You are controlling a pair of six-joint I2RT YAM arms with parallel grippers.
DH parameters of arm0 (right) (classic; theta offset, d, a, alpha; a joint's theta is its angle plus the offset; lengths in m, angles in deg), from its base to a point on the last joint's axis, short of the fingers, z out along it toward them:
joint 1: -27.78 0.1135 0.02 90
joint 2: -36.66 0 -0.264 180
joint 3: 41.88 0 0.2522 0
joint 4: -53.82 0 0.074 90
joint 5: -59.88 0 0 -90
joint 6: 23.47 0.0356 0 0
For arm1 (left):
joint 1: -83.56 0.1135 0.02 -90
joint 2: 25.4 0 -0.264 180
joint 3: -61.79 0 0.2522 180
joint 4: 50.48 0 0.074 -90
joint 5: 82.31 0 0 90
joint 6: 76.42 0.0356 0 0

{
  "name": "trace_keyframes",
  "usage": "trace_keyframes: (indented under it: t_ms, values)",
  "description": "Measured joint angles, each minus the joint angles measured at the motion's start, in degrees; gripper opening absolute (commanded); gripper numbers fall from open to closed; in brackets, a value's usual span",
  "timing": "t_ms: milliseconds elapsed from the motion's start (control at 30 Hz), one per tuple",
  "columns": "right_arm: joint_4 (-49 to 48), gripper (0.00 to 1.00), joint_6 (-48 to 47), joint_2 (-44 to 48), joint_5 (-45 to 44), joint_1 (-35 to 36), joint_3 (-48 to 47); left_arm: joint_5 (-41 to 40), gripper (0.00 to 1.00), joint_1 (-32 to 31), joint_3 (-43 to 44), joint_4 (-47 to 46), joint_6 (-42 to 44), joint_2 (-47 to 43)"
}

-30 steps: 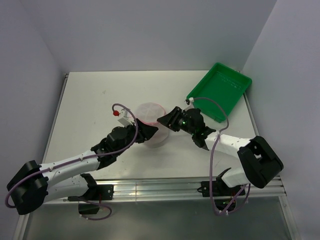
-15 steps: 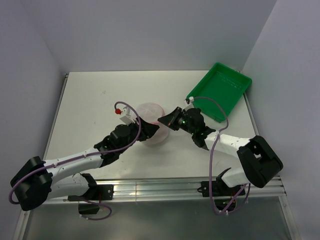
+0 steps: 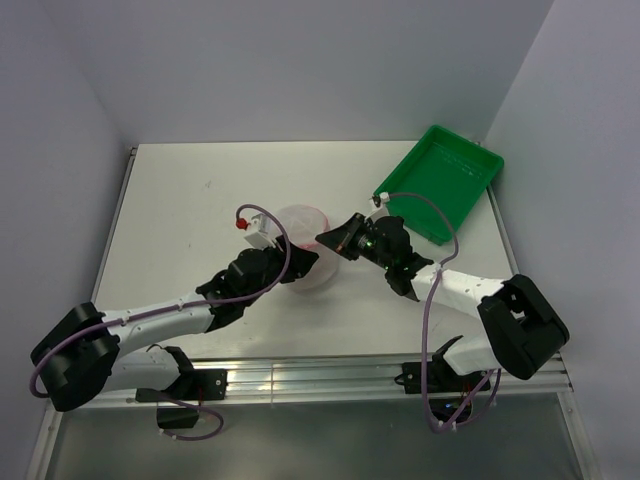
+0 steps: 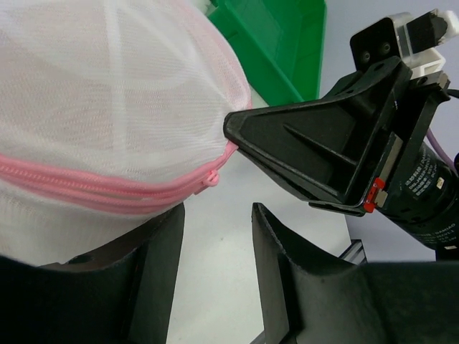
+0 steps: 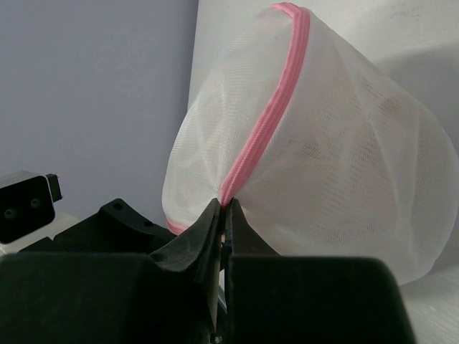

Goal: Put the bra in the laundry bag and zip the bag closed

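The laundry bag is a white mesh dome with pink zipper trim, standing mid-table. It fills the left wrist view and the right wrist view. My right gripper is shut on the pink zipper trim at the bag's right side, and its tip shows pinching the trim end. My left gripper is open at the bag's near side. One of its fingers lies under the bag's edge, with bare table in the gap. The bra is not visible.
An empty green tray sits at the back right corner, also in the left wrist view. Grey walls close the table on three sides. The arms' purple cables loop above both wrists.
My left arm has pushed forward and right, bringing its gripper closer under the bag's near side. My right gripper has closed on the zipper trim and hardly moved.
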Motion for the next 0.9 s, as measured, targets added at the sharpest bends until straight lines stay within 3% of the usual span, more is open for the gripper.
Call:
trace_keyframes:
  t_ms: [333, 533, 733, 900]
  values:
    - [-0.02, 0.0, -0.26, 0.68, -0.07, 0.85, 0.28, -1.05, 0.39, 0.0, 0.0, -4.57, 1.46, 1.95]
    - [-0.35, 0.0, -0.44, 0.68, -0.46, 1.14, 0.28, -2.34, 0.28, 0.0, 0.0, -6.05, 1.92, 1.97]
    - [-0.44, 0.0, -0.44, 0.68, -0.63, 1.27, 0.35, -3.32, 0.32, 0.0, -0.02, -6.27, 2.05, 2.54]
    - [-0.42, 0.0, -0.5, 0.74, -0.85, 1.33, 0.39, -4.04, 0.09, 0.02, -0.28, -6.99, 1.86, 3.28]
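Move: The zipper pull hangs just off the left fingertips, about 2 cm ahead, 1 cm to the right and 1 cm higher. The right fingertips, already shut on the seam's end, are some 4 cm ahead, 2 cm right and 2 cm up from the left hand. The laundry bag's middle lies about 6 cm ahead, 2 cm left and 6 cm below it. From the right hand the pull is about 2 cm back, 1 cm left and 1 cm lower. The left hand eases forward about 1.5 cm towards the zipper pull beside the right fingertips, rising about a centimetre before settling half of that and tipping up some 5 degrees, while its fingers close from half open to nearly shut, pinching the pull at their very tips. The right hand stays almost in place and keeps its pinch on the pink seam's end, holding that corner of the laundry bag up for the left. ##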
